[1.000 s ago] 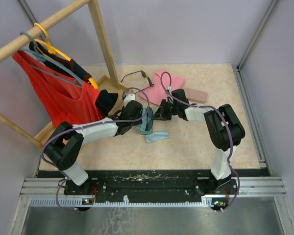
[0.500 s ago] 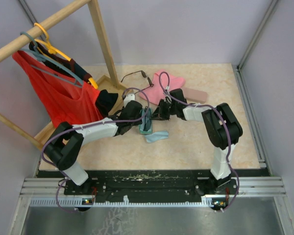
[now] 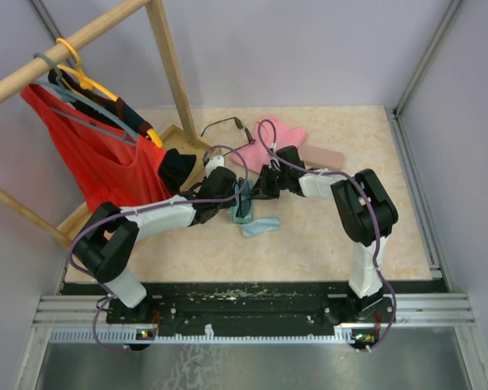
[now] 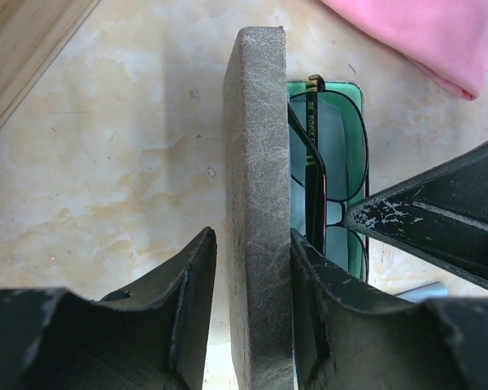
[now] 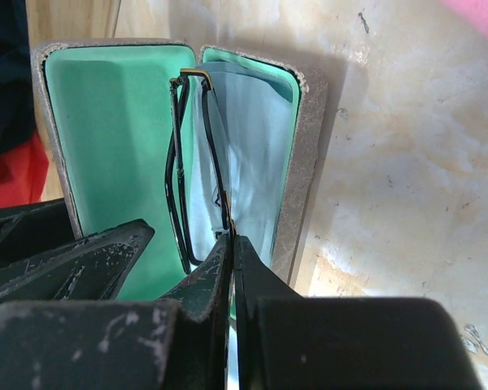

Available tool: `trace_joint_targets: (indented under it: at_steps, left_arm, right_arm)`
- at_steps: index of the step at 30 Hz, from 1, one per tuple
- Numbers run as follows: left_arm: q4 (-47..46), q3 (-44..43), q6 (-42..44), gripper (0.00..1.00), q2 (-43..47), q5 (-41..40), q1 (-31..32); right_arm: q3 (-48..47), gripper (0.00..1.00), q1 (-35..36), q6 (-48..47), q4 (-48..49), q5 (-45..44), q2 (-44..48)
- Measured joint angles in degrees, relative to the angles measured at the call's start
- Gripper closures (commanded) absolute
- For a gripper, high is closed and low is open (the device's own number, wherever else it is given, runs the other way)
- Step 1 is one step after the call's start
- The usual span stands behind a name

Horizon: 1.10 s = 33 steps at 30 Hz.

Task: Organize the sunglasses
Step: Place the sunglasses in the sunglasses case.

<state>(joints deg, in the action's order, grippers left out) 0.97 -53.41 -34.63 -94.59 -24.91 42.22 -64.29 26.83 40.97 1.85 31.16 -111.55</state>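
A grey case [image 3: 242, 209] lies open mid-table, green-lined [image 5: 106, 138]. My left gripper [image 3: 237, 195] [image 4: 252, 236] is part open around the case's upright lid [image 4: 256, 162]. One pair of sunglasses [image 5: 197, 171] [image 4: 313, 162] stands on edge inside the case, against a light-blue cloth [image 5: 252, 138]. My right gripper [image 3: 257, 189] [image 5: 232, 237] is shut on the thin wire frame of this pair. The other pair of sunglasses [image 3: 225, 124] lies unfolded at the back, by the wooden frame.
A wooden rack [image 3: 167, 65] stands at the left with a red garment [image 3: 89, 154] on hangers. A pink cloth [image 3: 270, 140] and a pink case [image 3: 325, 156] lie behind the right arm. Another light-blue cloth [image 3: 260, 227] lies just in front of the grey case.
The right arm has edged left toward the case, still pinching the sunglasses. The left arm and the case have not moved.
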Motion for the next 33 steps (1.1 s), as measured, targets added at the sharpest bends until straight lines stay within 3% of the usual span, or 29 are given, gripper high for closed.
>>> trace_joint_targets:
  at_steps: [9,19,33]
  left_arm:
    - [-0.5,0.0,0.2,0.55,0.0,0.5,0.0]
    - [-1.0,0.4,0.2,0.55,0.0,0.5,0.0]
    - [-1.0,0.7,0.6,0.55,0.2,0.7,0.0]
  right_arm:
    - [-1.9,1.0,0.9,-2.9,-4.3,-4.2,-0.1]
    - [-3.3,0.85,1.5,-4.4,-7.0,-6.0,-0.1]
    - [-5.3,0.76,1.9,-6.6,-10.1,-7.6,-0.1]
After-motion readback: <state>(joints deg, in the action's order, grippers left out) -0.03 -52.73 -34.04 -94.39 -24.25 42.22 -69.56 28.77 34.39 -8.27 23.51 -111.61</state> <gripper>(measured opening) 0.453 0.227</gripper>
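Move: The right hand, shut on the sunglasses, has the open tray of the sunglasses case some 3 cm below and 1 cm to its left; the small blue cloth lies about 11 cm back and 3 cm right, the pink shirt roughly 16 cm ahead and 5 cm right. From the left hand, still pinching the raised lid, the tray is about 3 cm right, 1 cm ahead and 3 cm below. Right hand sinks about 1 cm, rolling some 10 degrees, and opens to release the sunglasses; left keeps the lid. ##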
